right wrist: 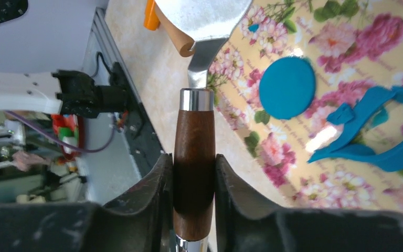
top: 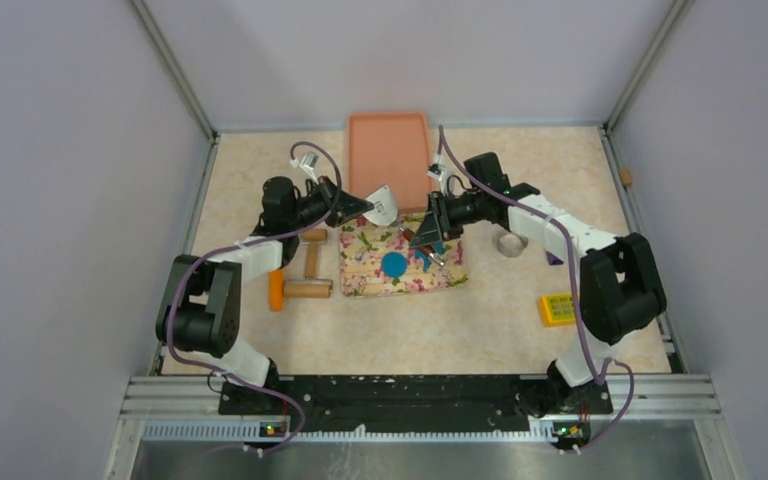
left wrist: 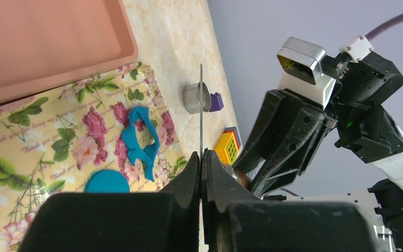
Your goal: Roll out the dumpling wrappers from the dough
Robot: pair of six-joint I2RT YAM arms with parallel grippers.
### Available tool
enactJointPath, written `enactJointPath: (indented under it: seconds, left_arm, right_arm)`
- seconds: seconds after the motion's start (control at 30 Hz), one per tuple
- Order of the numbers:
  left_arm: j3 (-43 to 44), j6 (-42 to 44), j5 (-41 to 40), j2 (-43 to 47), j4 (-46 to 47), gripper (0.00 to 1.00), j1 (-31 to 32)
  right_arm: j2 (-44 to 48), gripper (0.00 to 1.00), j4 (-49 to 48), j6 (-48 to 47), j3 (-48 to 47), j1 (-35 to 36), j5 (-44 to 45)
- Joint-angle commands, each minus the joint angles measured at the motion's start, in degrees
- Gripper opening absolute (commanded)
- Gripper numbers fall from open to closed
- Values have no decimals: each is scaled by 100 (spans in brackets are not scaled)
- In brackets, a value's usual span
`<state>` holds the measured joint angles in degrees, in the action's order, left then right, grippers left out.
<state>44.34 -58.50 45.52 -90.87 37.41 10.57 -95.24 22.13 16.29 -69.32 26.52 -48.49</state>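
Note:
A round blue dumpling wrapper lies flat on the floral mat. Beside it lies the ragged blue dough scrap with a hole, partly hidden under my right gripper in the top view. A spatula hangs over the mat's far edge between both grippers. My left gripper is shut on its thin metal blade. The fingers of my right gripper press both sides of its brown wooden handle.
An orange-pink tray sits behind the mat. Wooden rolling pins and an orange piece lie left of it. To the right are a metal ring cutter, a purple block and a yellow toy brick.

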Motion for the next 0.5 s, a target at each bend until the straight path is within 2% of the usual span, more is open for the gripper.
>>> enactJointPath:
  seconds: [0.0, 0.07, 0.13, 0.2, 0.27, 0.33, 0.37, 0.47]
  left_arm:
    - [-1, 187, 55, 291, 248, 10, -44]
    - [109, 940, 233, 401, -231, 44, -61]
    - [248, 1986, 651, 594, -813, 57, -153]
    - [437, 3483, 833, 1028, -1912, 61, -244]
    - [716, 5493, 746, 1540, -3494, 65, -229]
    - [851, 7241, 661, 1965, -4527, 67, -171]
    - [863, 8011, 608, 2172, -4760, 67, -117]
    - [894, 9053, 340, 2710, -4834, 69, 238]
  right_arm:
    - [-16, 0, -185, -246, -171, 81, -273]
    - [2, 0, 72, -548, -310, 41, -326]
    - [3, 0, 499, -938, -509, -83, -378]
    - [-58, 0, 1139, -1482, -776, -248, -481]
    - [-157, 0, 1993, -2329, -1109, -335, -501]
    - [-272, 0, 2818, -3115, -1438, -341, -432]
    - [-302, 0, 3081, -3322, -1558, -335, -400]
    - [-306, 0, 3314, -3456, -1663, -340, -231]
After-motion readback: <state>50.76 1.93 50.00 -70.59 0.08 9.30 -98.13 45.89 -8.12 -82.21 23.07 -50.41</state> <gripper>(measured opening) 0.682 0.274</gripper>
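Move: Below and slightly back from the right hand, which already grips the spatula's handle, lies the round wrapper: some 3 cm back, 5 cm left and 14 cm down. The dough scrap is about 8 cm to the wrapper's right and 2 cm farther out. The left hand still pinches the spatula blade, whose middle is about 3 cm to its right; from that hand the wrapper lies roughly 12 cm back, 4 cm right and 17 cm below. Opening its fingers wide, the left hand lets go of the blade and pulls away back, up and left, about 7 cm in all, while its wrist rolls some 50 degrees about the fingers' line. The right hand keeps its grip on the handle and, after a short pause, draws the spatula about 3 cm right and a little up, turning roughly 10 degrees counter-clockwise. ##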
